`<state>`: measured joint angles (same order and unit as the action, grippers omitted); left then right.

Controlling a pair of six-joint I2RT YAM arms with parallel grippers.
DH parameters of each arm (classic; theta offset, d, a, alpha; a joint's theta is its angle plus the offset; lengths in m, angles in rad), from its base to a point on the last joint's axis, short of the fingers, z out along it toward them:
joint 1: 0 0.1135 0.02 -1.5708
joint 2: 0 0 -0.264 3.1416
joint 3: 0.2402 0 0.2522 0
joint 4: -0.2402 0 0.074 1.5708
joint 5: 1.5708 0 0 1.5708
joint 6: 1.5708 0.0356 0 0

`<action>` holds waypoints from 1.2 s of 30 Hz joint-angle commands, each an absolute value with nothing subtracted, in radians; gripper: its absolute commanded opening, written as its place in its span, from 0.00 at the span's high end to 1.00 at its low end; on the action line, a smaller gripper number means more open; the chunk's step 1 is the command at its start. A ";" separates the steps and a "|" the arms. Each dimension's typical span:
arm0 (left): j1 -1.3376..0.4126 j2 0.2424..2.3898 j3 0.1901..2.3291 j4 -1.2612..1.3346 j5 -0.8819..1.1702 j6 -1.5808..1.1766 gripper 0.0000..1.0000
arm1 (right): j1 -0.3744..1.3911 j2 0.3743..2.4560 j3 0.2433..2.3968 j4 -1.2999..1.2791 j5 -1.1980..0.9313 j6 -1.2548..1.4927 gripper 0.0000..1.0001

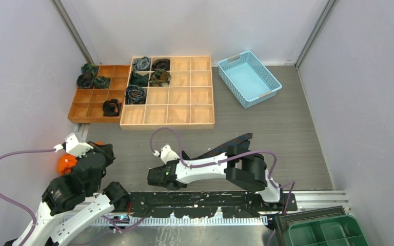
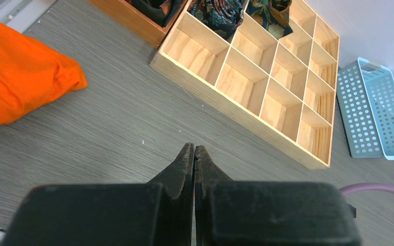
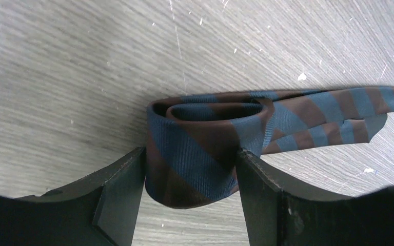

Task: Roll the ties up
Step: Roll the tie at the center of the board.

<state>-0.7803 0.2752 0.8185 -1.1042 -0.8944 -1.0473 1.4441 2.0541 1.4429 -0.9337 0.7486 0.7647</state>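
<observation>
A blue and brown striped tie [image 3: 200, 148] lies on the table as a loose coil, its tail trailing right. My right gripper [image 3: 191, 156] straddles the coil, and both fingers touch its sides. From above, that gripper [image 1: 156, 177] sits low near the table's front. A dark flat tie strip [image 1: 236, 142] lies behind the right arm. Several rolled ties [image 1: 135, 94] fill cells of the two wooden trays. My left gripper [image 2: 195, 148] is shut on nothing above bare table, at the front left [image 1: 105, 151].
The light wooden grid tray [image 1: 184, 110] and a darker tray [image 1: 90, 102] stand at the back. A blue basket [image 1: 249, 78] is back right. An orange cloth lump [image 1: 66, 163] lies beside the left arm. A green bin [image 1: 328, 233] sits at the front right.
</observation>
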 commanded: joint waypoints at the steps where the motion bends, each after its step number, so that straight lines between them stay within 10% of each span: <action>1: -0.778 0.271 0.814 -1.057 -0.904 -1.026 1.00 | 1.411 2.054 1.404 -0.881 0.735 0.814 0.32; 18: -0.778 0.353 0.808 -0.904 -0.865 -0.942 1.00 | 1.282 1.752 1.188 -0.473 0.543 0.646 0.64; 36: -0.778 0.516 0.806 -0.714 -0.790 -0.859 1.00 | 1.131 1.552 0.743 0.268 0.048 0.777 0.65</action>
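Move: The tie's rolled end sits between the right hand's open fingers, about 2 cm ahead, 1 cm right and 1 cm below. Its loose tail end lies some 9 cm ahead and 21 cm to the right, flat on the board. The wooden box's middle is roughly 25 cm ahead and 6 cm left of the right hand, at about the same height. From the raised left hand the rolled end is about 23 cm right, 1 cm back and 21 cm down. Forward about 4 cm and slightly right, low over the board, the right hand closes its straddling fingers to pinch the tie's roll. It then carries it some 7 cm left in a small arc, up and back down, easing back a little as the wrist rolls about 50 degrees, swinging the fingertips leftward. The left hand, shut and empty, drifts right and forward, slightly upward. ##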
